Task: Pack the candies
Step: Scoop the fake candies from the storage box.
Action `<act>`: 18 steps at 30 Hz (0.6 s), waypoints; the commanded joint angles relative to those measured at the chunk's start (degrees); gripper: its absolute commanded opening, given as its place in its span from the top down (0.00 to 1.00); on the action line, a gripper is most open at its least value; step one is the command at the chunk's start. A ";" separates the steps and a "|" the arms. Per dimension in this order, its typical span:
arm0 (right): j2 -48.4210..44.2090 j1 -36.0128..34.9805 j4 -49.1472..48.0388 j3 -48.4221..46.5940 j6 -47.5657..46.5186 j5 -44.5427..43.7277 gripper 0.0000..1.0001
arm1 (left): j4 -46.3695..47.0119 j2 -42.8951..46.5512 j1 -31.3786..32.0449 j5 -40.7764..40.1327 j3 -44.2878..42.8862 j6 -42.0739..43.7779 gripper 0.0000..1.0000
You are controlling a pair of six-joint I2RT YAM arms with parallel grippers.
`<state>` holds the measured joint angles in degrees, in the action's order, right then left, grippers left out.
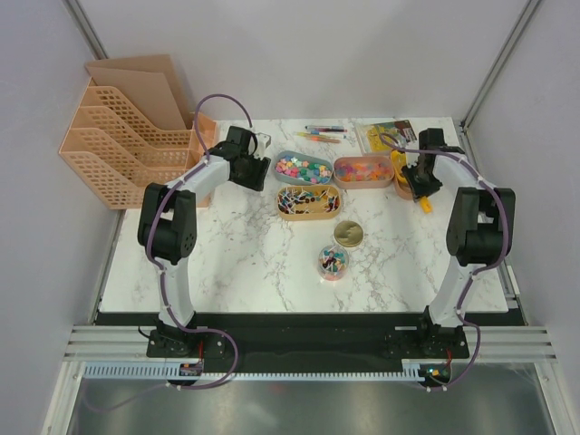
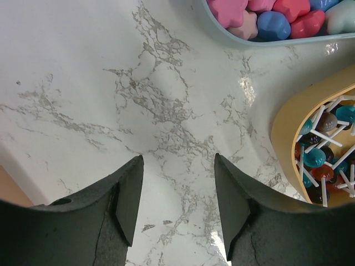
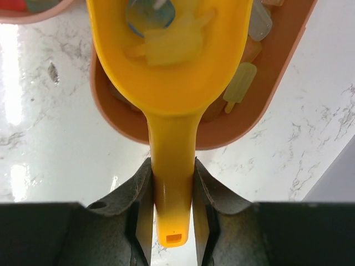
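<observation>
Candies in mixed colours fill a blue tray (image 1: 304, 168) and a pink tray (image 1: 362, 170). More candies sit in a small clear jar (image 1: 333, 263). My right gripper (image 3: 172, 160) is shut on the handle of a yellow scoop (image 3: 172, 83). The scoop's bowl holds a blue-wrapped sweet and a yellow candy (image 3: 166, 47) over an orange-brown tray to the right of the pink tray (image 3: 277, 83). In the top view the right gripper (image 1: 420, 188) is just right of the pink tray. My left gripper (image 2: 177, 158) hangs open over bare marble, nothing between its fingers, left of the blue tray (image 2: 266, 43).
A tan tray of lollipops (image 1: 308, 201) lies in front of the blue tray, and its rim (image 2: 285, 119) is close to my left fingers. A round gold lid (image 1: 349, 235) lies beside the jar. Pens (image 1: 322, 134) lie at the back. Peach file racks (image 1: 127, 145) stand at the far left.
</observation>
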<state>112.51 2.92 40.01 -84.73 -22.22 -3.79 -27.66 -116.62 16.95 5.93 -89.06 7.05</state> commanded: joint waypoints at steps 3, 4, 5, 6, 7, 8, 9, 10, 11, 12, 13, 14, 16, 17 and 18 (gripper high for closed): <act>-8.17 0.68 -1.43 1.58 -2.12 3.62 1.00 | 1.65 2.18 -0.34 -1.19 -2.17 2.88 0.39; -10.53 0.69 -1.43 1.93 -3.00 3.36 1.00 | 1.21 2.27 -0.43 -1.28 -2.44 2.97 0.39; -11.86 0.60 -1.16 2.89 -5.70 3.35 1.00 | 1.20 2.45 -0.43 -1.36 -2.79 2.88 0.39; -13.00 0.60 -0.73 3.34 -7.21 3.61 1.00 | 0.94 2.80 -0.60 -1.45 -2.88 2.88 0.39; -15.28 0.68 -0.29 3.69 -8.70 3.62 1.00 | 0.68 2.97 -0.60 -1.54 -2.96 2.88 0.39; -16.35 0.69 1.20 4.30 -10.72 6.57 1.00 | 0.42 3.15 -0.69 -1.63 -2.88 2.88 0.39; -17.49 0.60 2.08 4.74 -14.92 8.08 1.00 | 0.41 3.41 -0.78 -1.98 -2.88 2.88 0.39; -19.76 0.60 3.48 5.18 -17.31 9.32 1.00 | 0.24 3.85 -0.87 -2.85 -2.79 2.88 0.38; -20.83 0.51 4.45 5.88 -19.33 11.50 1.00 | 0.15 4.12 -0.87 -3.47 -2.53 2.88 0.37; -21.80 0.34 5.68 6.06 -23.79 12.31 1.00 | 0.24 4.38 -0.87 -4.34 -2.35 2.80 0.37; -23.37 0.07 7.52 6.41 -25.75 12.84 1.00 | 0.33 4.90 -0.87 -5.66 -2.09 2.62 0.37; -24.08 -0.45 8.84 6.42 -27.86 13.45 1.00 | 0.50 5.26 -0.95 -7.93 -1.56 2.45 0.24; -25.67 -1.24 13.23 6.16 -34.89 15.04 0.99 | 0.59 5.87 -1.04 -9.71 -0.77 2.88 0.18; -25.93 -2.55 14.64 5.98 -37.09 14.96 1.00 | 0.68 6.57 -1.04 -9.89 -0.16 3.14 0.16; -26.55 -2.57 16.22 5.80 -39.37 14.52 1.00 | 1.11 7.01 -1.04 -10.41 0.20 3.32 0.14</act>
<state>88.14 1.96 49.52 -78.89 -49.56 7.07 -27.86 -115.13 16.19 -0.54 -89.54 8.49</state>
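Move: The right hand already holds the loaded yellow scoop. From it the clear round storage box lies about 20 cm left, 17 cm back and 5 cm below. The candy bin just scooped from is centred some 6 cm straight ahead and 5 cm below; the orange bin beside it is 12 cm left and 6 cm ahead; the round lid 17 cm left and 9 cm back. From the left hand the storage box is roughly 18 cm right and 19 cm back. Keeping its pinch on the scoop handle, the right hand lifts the loaded scoop from the candy bin, rising quickly by some 11 cm, then easing back about 5 cm and a little left while it turns some 30 degrees counter-clockwise, swinging the scoop's head left. The empty left hand drifts a few centimetres left and slightly up, its fingers opening wider. ##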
